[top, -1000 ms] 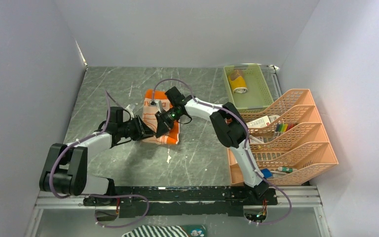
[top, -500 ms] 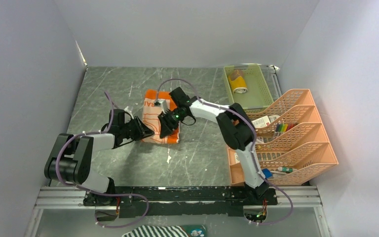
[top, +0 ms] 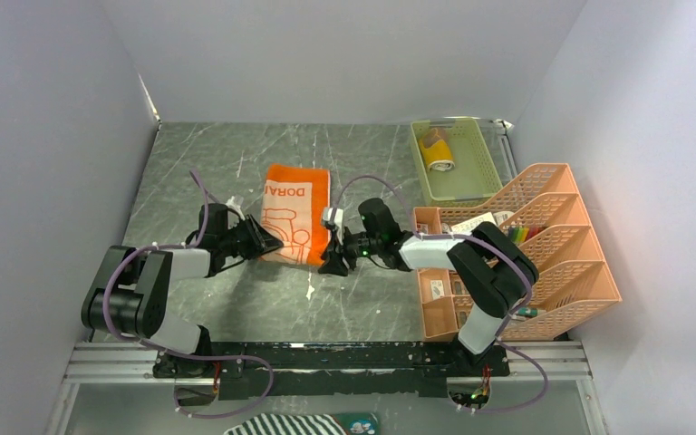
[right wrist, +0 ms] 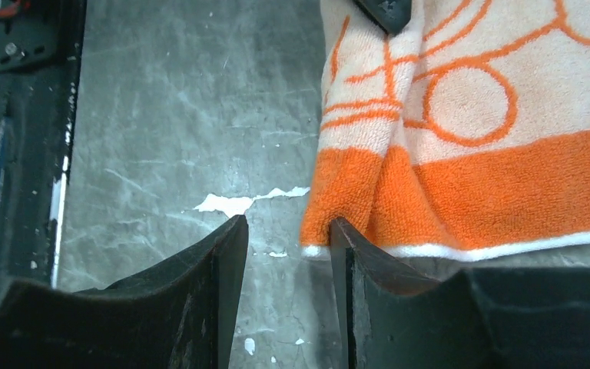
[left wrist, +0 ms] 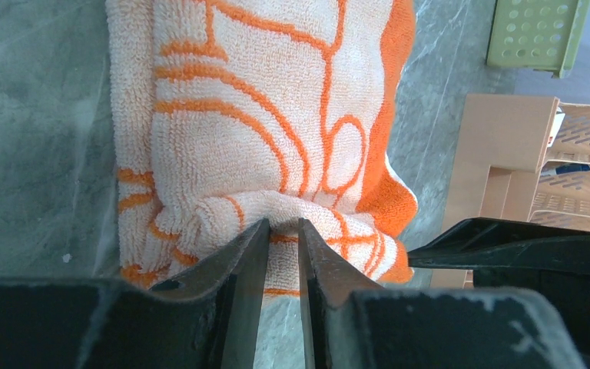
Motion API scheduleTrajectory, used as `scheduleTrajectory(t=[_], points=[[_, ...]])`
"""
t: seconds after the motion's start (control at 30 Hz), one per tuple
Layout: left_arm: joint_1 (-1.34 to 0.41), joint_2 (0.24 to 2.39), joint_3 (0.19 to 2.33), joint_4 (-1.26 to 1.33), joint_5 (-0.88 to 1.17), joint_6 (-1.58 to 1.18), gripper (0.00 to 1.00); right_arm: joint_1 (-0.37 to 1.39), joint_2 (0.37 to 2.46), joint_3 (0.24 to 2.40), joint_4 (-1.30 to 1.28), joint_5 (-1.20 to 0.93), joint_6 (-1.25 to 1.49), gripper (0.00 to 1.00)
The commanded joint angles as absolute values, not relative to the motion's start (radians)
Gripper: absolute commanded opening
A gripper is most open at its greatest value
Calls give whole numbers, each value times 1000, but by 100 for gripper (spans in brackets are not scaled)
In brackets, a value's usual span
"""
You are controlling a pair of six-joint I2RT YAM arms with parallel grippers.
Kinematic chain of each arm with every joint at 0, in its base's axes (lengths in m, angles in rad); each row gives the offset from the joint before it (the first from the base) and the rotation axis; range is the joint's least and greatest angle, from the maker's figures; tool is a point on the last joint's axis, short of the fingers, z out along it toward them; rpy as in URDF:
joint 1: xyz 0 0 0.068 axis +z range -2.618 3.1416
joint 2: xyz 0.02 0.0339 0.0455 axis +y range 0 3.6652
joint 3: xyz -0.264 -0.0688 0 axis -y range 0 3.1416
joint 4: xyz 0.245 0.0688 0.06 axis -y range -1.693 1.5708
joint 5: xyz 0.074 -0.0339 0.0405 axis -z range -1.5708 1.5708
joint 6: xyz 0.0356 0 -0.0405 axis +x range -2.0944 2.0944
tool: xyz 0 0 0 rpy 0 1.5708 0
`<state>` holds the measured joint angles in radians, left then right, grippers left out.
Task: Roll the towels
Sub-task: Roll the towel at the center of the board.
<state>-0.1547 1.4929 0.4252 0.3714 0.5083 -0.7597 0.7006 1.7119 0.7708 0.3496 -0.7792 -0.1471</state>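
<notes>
The orange towel with its cream centre and orange cat outline lies flat at mid-table, lettering at its far end. My left gripper sits at the towel's near-left edge. In the left wrist view its jaws are slightly open over a bunched fold of the towel. My right gripper is open at the towel's near-right corner. Bare table shows between its fingers, and the right fingertip touches the orange corner. The mustard-yellow towel lies rolled in the green tray.
A green tray stands at the back right. An orange tiered rack with papers and pens fills the right side, close behind the right arm. A striped cloth lies below the arm bases. Grey walls enclose the table.
My right gripper let go of the orange towel, opened and drew back to the near right. The towel now lies spread out. The left gripper stayed slightly open at its near-left edge.
</notes>
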Motion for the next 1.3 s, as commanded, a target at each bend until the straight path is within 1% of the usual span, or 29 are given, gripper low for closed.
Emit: scheduleTrajectory(t=[0.0,0.3,0.5,0.7,0.77,0.83,0.87,0.93,1.03,1.07,1.1,1.13,1.27], points=[[-160,1518,390,347,460,-728,34,717,1681,703,612,-740,-251,44],[-160,1540,392,358,468,-730,33,776,1678,651,698,-615,-368,44],[-160,1553,399,357,472,-728,33,818,1671,602,730,-558,-375,43],[-160,1556,400,348,475,-723,33,825,1590,482,883,-415,-361,43],[-160,1552,400,344,472,-723,33,822,1539,439,925,-360,-358,45],[-160,1548,399,343,471,-724,33,819,1485,399,960,-299,-356,51],[-160,1546,400,343,473,-725,33,814,1459,386,968,-282,-356,56],[-160,1546,397,348,474,-728,33,804,1432,382,951,-289,-367,63],[-160,1547,396,348,477,-729,33,800,1450,432,858,-376,-396,65],[-160,1547,396,348,476,-729,32,799,1468,450,842,-411,-398,82],[-160,1547,396,347,475,-727,32,799,1490,467,836,-445,-398,96],[-160,1547,396,347,476,-727,32,799,1518,482,835,-477,-402,99],[-160,1538,395,337,476,-726,32,796,1607,536,856,-543,-407,100]])
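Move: The loose right-hand end of the towel's folded near edge is just by my right fingertips, about 2 cm ahead, 2 cm to the left and 2 cm below. The flat part of the towel centres some 12 cm ahead and 7 cm to the left. My left fingertips sit on the same fold, about 11 cm left and 4 cm ahead of my right hand; from them the loose end lies about 9 cm to the right and 3 cm back. My left hand stays put, its fingertips still pressing the fold down. My right hand first makes small shifts of 1 to 2 cm low beside the fold's loose end, then comes clear, swinging right and rising about 6 cm before easing back left. Meanwhile it rolls some 35 degrees, its forward side tipping up, and its half-open fingers spread fully. ##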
